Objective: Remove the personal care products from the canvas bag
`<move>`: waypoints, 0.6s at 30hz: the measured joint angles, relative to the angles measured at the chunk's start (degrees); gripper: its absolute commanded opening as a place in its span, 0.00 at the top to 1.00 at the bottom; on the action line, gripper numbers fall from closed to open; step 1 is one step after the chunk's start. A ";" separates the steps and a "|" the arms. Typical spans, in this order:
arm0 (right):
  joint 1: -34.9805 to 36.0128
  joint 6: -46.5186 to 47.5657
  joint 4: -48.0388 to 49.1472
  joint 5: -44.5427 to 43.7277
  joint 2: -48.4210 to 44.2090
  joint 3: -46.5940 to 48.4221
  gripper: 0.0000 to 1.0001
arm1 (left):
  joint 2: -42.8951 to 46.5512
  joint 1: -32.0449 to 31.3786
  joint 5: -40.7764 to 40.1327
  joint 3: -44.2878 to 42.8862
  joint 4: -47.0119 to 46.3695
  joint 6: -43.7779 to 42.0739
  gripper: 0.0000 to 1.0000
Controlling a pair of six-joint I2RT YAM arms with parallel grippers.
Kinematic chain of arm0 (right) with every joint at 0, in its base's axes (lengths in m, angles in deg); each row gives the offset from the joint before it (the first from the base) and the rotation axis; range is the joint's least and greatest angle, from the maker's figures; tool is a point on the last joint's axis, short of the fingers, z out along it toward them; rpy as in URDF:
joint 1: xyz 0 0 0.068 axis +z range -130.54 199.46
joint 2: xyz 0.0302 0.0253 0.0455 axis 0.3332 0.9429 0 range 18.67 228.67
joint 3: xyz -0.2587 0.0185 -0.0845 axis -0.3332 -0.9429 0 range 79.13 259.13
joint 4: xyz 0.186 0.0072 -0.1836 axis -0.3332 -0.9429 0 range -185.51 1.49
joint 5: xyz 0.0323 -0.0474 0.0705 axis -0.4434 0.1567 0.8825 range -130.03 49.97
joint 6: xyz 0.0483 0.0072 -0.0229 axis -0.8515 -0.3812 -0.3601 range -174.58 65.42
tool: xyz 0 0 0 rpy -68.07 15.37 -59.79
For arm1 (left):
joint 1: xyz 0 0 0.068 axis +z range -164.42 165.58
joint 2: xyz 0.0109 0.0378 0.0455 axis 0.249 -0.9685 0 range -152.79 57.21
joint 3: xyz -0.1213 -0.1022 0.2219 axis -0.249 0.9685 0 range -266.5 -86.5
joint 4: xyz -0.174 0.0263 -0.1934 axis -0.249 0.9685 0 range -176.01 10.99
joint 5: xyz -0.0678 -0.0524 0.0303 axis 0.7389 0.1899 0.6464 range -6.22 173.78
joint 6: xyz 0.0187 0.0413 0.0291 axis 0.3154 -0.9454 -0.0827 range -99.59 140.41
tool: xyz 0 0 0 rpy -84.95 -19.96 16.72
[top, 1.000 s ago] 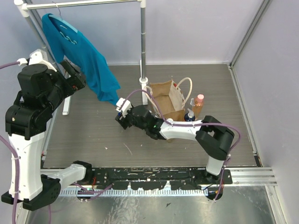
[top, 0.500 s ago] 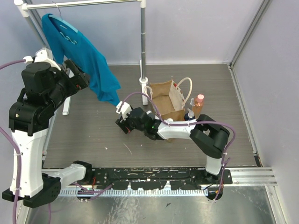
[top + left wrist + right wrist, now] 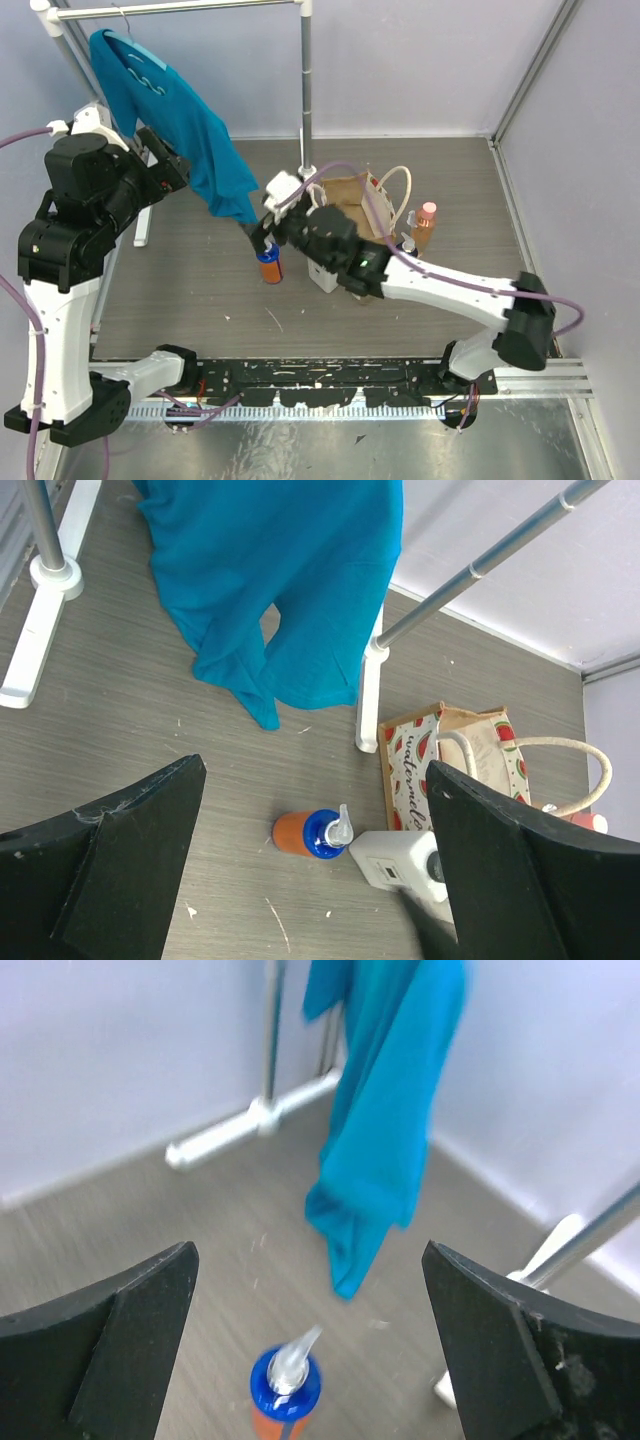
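An orange bottle with a blue pump cap [image 3: 270,268] stands on the table left of the canvas bag [image 3: 343,190]. My right gripper [image 3: 260,238] hovers open just above the bottle without touching it. In the right wrist view the bottle [image 3: 286,1392] sits low between the spread fingers of the right gripper [image 3: 308,1255]. My left gripper [image 3: 168,166] is raised at the far left, open and empty. Its wrist view looks down past the left gripper [image 3: 315,770] on the bottle [image 3: 310,833] and the bag [image 3: 450,748]. A pinkish bottle [image 3: 426,224] stands right of the bag.
A teal garment [image 3: 175,115] hangs from a white rack, its hem close to my right gripper. The rack's post [image 3: 306,90] and foot [image 3: 307,172] stand just left of the bag. Walls close the back and right sides.
My right gripper has opened and let go of the orange bottle, which now stands on the table. The right arm has lifted up and away from it. The left arm barely moved.
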 measured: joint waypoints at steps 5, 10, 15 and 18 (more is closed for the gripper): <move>-1.11 -1.55 -11.87 -10.12 -5.73 16.81 0.00 | -0.72 0.00 0.98 0.02 -0.02 -1.03 0.01; -10.64 -7.10 -26.21 -17.53 -13.44 21.84 0.00 | -0.44 0.00 4.07 3.41 -2.01 -1.81 0.02; -21.44 -10.73 -34.71 -20.83 -22.95 14.73 0.00 | 1.25 0.00 6.21 10.45 -4.98 -2.84 0.02; -26.73 -11.63 -37.57 -21.40 -26.67 11.19 0.00 | 1.79 0.00 6.12 13.92 -6.16 -3.63 0.01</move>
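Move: The right hand, empty and open, has the pump bottle some 20 cm below it, 1 cm ahead and 2 cm left. From this hand the white bottle stands about 10 cm right and 1 cm ahead, the canvas bag roughly 18 cm right and 10 cm ahead, both some 20 cm lower. From the left hand the pump bottle lies about 15 cm right, 1 cm ahead and 34 cm below. Rising, the open right hand swings clockwise, 30 cm rightward, away from the pump bottle; left sinks 6 cm. ##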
